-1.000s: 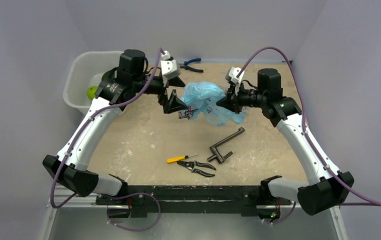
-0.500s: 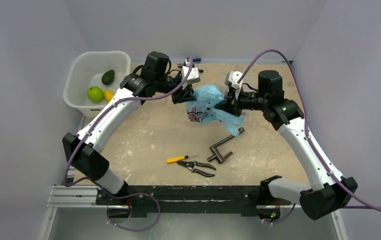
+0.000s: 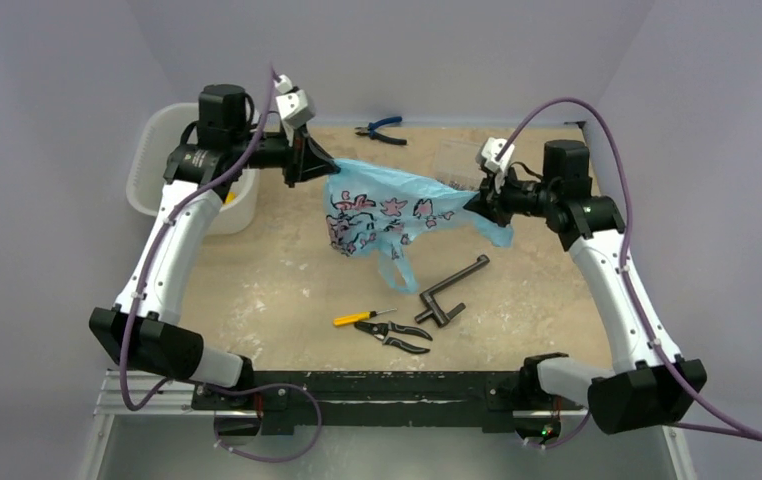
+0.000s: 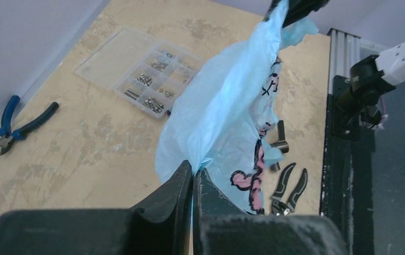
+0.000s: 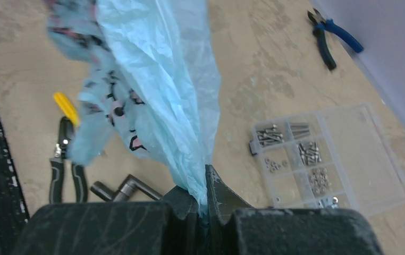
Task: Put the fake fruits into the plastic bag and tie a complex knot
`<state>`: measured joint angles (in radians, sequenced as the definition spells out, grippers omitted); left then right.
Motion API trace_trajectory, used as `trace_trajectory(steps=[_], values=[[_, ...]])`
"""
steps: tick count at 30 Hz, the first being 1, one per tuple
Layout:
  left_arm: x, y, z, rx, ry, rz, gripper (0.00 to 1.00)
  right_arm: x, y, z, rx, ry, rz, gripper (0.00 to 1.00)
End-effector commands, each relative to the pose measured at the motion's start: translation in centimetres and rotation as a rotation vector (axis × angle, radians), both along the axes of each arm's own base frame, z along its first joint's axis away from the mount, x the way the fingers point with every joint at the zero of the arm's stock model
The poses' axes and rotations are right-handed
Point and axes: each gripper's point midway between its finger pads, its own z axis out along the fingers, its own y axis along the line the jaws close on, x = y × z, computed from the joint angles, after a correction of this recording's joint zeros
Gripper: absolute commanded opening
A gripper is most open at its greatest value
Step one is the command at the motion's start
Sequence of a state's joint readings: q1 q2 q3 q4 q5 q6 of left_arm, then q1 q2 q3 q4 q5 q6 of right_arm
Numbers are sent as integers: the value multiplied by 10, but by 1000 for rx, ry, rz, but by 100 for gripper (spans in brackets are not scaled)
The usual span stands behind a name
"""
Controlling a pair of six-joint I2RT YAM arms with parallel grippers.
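Observation:
The light-blue plastic bag (image 3: 387,205) with dark and pink print hangs stretched above the table between my two grippers. My left gripper (image 3: 315,163) is shut on its left edge; in the left wrist view the film (image 4: 221,106) runs out from between the closed fingertips of that gripper (image 4: 192,169). My right gripper (image 3: 479,205) is shut on the right edge, with bunched film (image 5: 158,64) pinched in the gripper (image 5: 205,175). A loose handle loop dangles below the bag. The fake fruits are hidden behind my left arm. No knot is in view.
The white tub (image 3: 152,150) stands at the back left under my left arm. Blue pliers (image 3: 382,128) and a clear parts box (image 3: 454,158) lie at the back. Below the bag lie a dark metal crank (image 3: 452,290), a yellow screwdriver (image 3: 357,318) and black cutters (image 3: 392,335).
My left gripper went from open to shut on the bag's left edge and pulled back to the left. The right gripper drew right. The crumpled bag is now spread wide.

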<state>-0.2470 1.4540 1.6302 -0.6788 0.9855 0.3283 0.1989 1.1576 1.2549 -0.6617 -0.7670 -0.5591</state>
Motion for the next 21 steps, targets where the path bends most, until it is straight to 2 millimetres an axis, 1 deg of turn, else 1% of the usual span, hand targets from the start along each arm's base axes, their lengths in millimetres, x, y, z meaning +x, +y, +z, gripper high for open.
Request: trace_trajectory(steps=[1, 5, 6, 7, 8, 9, 10, 11, 13, 15, 17, 20, 21], values=[[-32, 14, 44, -132, 66, -41, 0, 28, -39, -33, -122, 39, -84, 0], [-41, 12, 52, -182, 141, -65, 0, 34, -39, -39, -155, 25, -35, 0], [-41, 11, 53, -192, 159, -66, 0, 32, -34, -35, -143, 22, -8, 1], [-40, 10, 52, -194, 166, -67, 0, 28, -28, -27, -121, 19, 23, 22], [-39, 8, 52, -188, 168, -63, 0, 25, -21, -16, -94, 20, 48, 53], [-39, 5, 50, -173, 162, -60, 0, 21, -12, -2, -54, 32, 60, 79], [-37, 3, 49, -157, 160, -45, 0, 19, -2, 16, -12, 21, 72, 96], [-35, -1, 47, -149, 165, -41, 0, 16, 11, 34, 30, 7, 86, 99], [-36, -10, 45, -142, 179, -59, 0, 10, 42, 68, 94, -59, 117, 99], [-40, -21, 42, -103, 162, -83, 0, 4, 70, 90, 156, -114, 158, 99], [-44, -31, 39, -72, 151, -109, 0, -1, 99, 95, 174, -123, 214, 99], [-47, -44, 40, -68, 160, -160, 0, 0, 129, 85, 158, -126, 275, 99], [-50, -48, 44, -74, 151, -182, 0, 2, 137, 81, 157, -137, 289, 99]])
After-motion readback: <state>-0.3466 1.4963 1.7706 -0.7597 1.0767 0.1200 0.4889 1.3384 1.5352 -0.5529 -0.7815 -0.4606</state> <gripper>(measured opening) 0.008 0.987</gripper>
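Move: The right fingers hold the bag's right end, and the gathered corner of the plastic bag in the left fingers lies about 21 cm to their left, 3 cm farther out and 6 cm higher. From the right hand, the parts box is straight ahead some 14 cm and the black handle 7 cm back, both nearly 30 cm below. The bag's middle hangs about 9 cm right of the left hand, 4 cm back and 8 cm below. The right hand first draws its end of the bag about 5 cm down, slightly forward and right, opens wide to let it go, then sweeps some 13 cm left and 12 cm up, drawing back a little and turning counter-clockwise, towards the corner in the left fingers. Still pinching that corner, the left hand rises and draws back about 3 cm each, then eases right towards the open jaws. ##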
